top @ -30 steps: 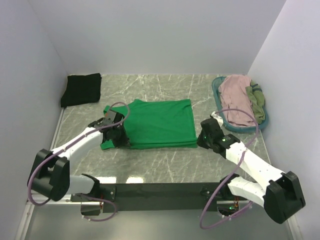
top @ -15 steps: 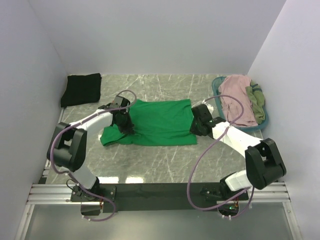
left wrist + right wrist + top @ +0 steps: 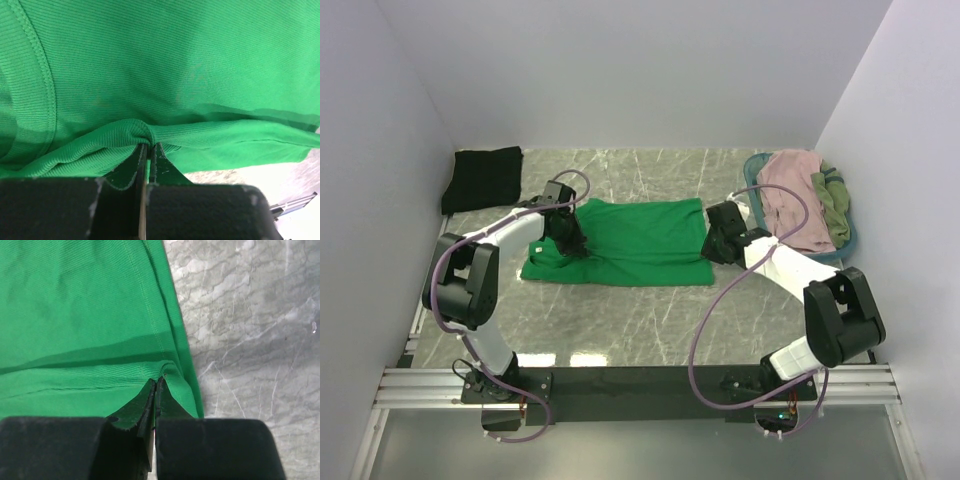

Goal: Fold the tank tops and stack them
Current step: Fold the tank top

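Note:
The bright green tank top [image 3: 635,243] lies mid-table, its near half folded over toward the back. My left gripper [image 3: 567,240] is shut on a pinch of the green cloth at its left side; the wrist view shows the cloth [image 3: 165,75] bunched at the fingertips [image 3: 148,146]. My right gripper [image 3: 713,247] is shut on the folded right edge, with green cloth [image 3: 80,315] bunched at the tips [image 3: 156,381]. A folded black tank top [image 3: 482,178] lies at the back left. Dusty pink [image 3: 792,195] and olive [image 3: 833,200] tops sit in the basket.
A teal oval basket [image 3: 756,170] stands at the back right against the wall. Grey walls close in the table on the left, back and right. Bare marble table [image 3: 650,320] shows in front of the green top and beside it in the right wrist view [image 3: 250,325].
Both grippers have carried the near edge of the green top away from me toward the back, folding it over itself. Both arms now reach farther back.

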`<state>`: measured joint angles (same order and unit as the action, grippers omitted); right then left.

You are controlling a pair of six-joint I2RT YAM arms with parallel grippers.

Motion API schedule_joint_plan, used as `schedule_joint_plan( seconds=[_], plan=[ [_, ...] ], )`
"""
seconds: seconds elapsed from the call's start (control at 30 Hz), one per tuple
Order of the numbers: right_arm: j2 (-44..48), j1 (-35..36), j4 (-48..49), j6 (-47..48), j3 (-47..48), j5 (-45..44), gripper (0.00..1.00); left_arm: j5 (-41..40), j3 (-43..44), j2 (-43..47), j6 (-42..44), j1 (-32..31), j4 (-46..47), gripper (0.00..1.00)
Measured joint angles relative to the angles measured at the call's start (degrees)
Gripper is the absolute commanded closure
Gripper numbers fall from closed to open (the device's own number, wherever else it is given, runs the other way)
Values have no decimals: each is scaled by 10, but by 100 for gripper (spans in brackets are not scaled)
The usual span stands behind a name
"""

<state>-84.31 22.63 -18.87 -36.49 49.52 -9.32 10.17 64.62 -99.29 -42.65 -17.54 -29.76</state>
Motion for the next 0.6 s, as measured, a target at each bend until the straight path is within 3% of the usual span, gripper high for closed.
schedule_joint_plan(
  seconds=[0.07,0.1,0.13,0.23,0.3,0.37,0.6],
  plan=[
    [-5,-2,5,0,0,2,100,5,0,0,0,3,1,91],
    [-9,-4,6,1,1,4,98,7,0,0,0,4,2,81],
    [-14,-4,8,2,1,5,93,9,0,0,2,5,3,76],
    [-29,-6,11,3,4,9,63,15,0,0,3,11,8,58],
    [-33,-6,13,5,7,9,57,16,0,0,2,16,12,51],
    [-34,-7,13,6,9,10,53,16,1,2,2,23,15,47],
    [-41,-23,2,26,76,4,50,-21,51,27,0,70,3,49]
  ],
)
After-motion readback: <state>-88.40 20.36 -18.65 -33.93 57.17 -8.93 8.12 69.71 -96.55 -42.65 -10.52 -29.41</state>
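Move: Both hands still pinch the green tank top's folded-over edge, which lies right at the fingertips, with the lower cloth about 1 cm beneath. From the left hand the tank top's middle is some 9 cm to the right and 2 cm ahead; the black cloth lies about 18 cm ahead and 25 cm left. From the right hand that middle is roughly 21 cm left and 3 cm ahead, and the basket 13 cm ahead, 24 cm right. Both grippers let go of the folded-over edge, opening to about half. The right first dips about 1 cm to set its corner down, then lifts off some 4 cm up from there while going about 4 cm forward. The left eases off, then speeds up over the tank top, about 5 cm forward with nearly as much up and left, tilting up and turning counter-clockwise slightly. ##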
